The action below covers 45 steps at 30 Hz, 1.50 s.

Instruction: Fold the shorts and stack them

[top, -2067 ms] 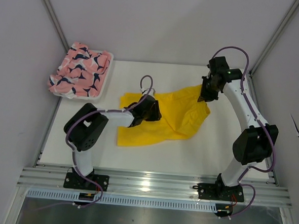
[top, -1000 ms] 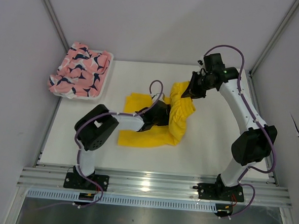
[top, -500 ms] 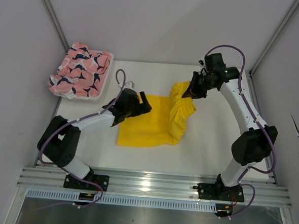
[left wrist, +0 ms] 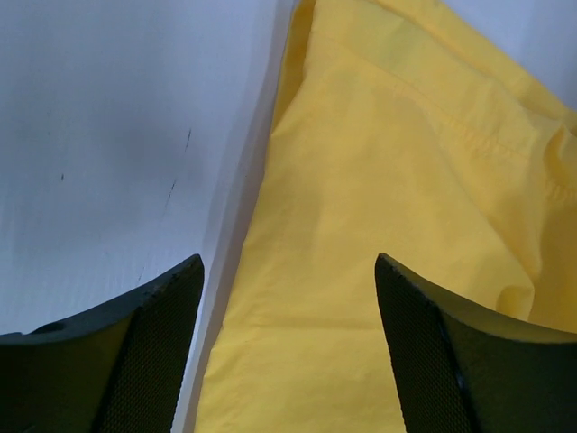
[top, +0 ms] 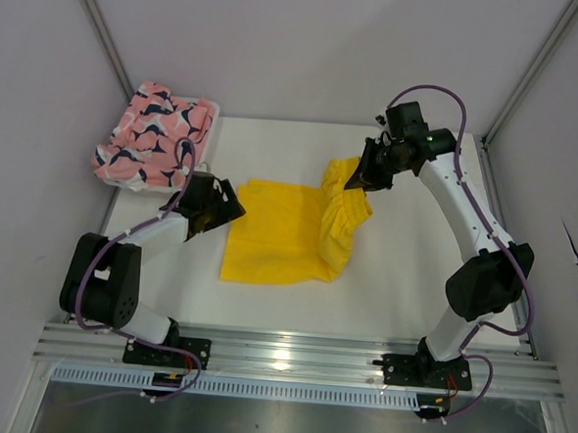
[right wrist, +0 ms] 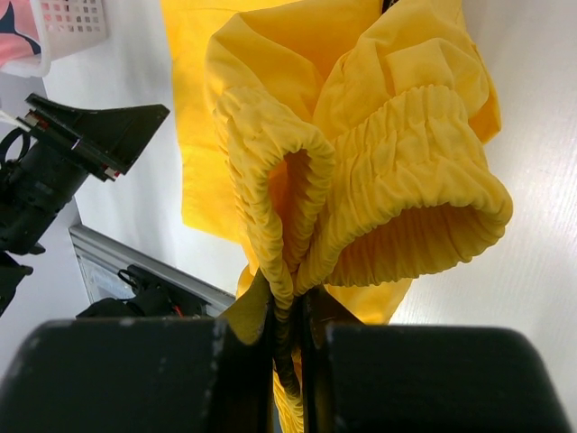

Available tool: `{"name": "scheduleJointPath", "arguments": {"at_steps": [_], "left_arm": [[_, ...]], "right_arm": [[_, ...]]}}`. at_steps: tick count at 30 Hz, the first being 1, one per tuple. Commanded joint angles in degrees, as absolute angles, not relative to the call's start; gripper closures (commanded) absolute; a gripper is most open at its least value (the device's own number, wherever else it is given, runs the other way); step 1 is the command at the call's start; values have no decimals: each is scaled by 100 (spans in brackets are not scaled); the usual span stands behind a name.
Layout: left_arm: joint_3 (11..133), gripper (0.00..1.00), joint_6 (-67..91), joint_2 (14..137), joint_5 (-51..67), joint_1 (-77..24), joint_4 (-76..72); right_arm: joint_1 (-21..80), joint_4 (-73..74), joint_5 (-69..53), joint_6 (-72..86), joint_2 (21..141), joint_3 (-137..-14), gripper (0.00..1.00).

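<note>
The yellow shorts (top: pixel 273 240) lie partly flat on the white table (top: pixel 403 282), with their right side lifted and bunched. My right gripper (top: pixel 354 184) is shut on the gathered elastic waistband (right wrist: pixel 297 207), which hangs pinched between its jaws (right wrist: pixel 290 311). My left gripper (top: pixel 232 211) hovers open at the shorts' upper left edge. Its fingers (left wrist: pixel 149 352) straddle the border between the yellow cloth (left wrist: pixel 388 225) and the bare table, holding nothing. The pink whale-print shorts (top: pixel 157 135) lie crumpled in the basket at the back left.
The white mesh basket (top: pixel 202 162) stands at the table's back left corner, close behind my left gripper. Grey walls and frame posts enclose the table. The aluminium rail (top: pixel 290 359) with both arm bases runs along the near edge.
My left gripper has opened, let go of the yellow cloth and drawn back left to its edge. The right gripper has carried the waistband slightly left, folding it over the flat part.
</note>
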<state>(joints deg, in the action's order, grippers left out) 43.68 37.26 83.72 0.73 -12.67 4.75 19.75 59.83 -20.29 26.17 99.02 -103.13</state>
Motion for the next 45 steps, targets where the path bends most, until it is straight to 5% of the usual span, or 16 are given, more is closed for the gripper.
{"name": "scheduleJointPath", "arguments": {"at_steps": [1, 7, 16, 27, 45], "left_arm": [[4403, 22, 3463, 8709, 395, -1195, 299], [4938, 49, 3296, 9413, 624, -1151, 552], [5159, 68, 3155, 9940, 1063, -1107, 668], [4237, 78, 3419, 9282, 993, -1107, 36], [3656, 80, 3709, 8763, 1151, -1116, -360]], "right_arm": [[2153, 5784, -2022, 2830, 9905, -10494, 100], [2487, 5730, -1793, 3023, 10089, -10625, 100], [2917, 5757, -1336, 3304, 10353, -10828, 100], [3506, 5449, -985, 3911, 11090, -11434, 100], [4350, 5941, -89, 4201, 12840, -12673, 100]]}}
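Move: Just under the left hand's open fingers runs the left edge of the yellow shorts: the spot to be pinched is about 1 cm ahead, 2 cm right and 5 cm down, with the flat leg's middle some 14 cm right and 5 cm back. The basket of pink shorts stands roughly 25 cm left and 17 cm ahead. From the right hand, still gripping the bunched waistband, that edge lies about 31 cm left and 22 cm lower, level forward, the flat leg's middle 17 cm left, 5 cm back. Sinking some 4.5 cm onto the left edge of the yellow shorts, the left hand closes its fingers and pinches the cloth, then draws it back 3 to 4 cm. Meanwhile the right hand keeps its grip on the bunched waistband and carries it about 16 cm left over the flat leg towards the left hand, sinking about 10 cm, mostly late in the carry. ##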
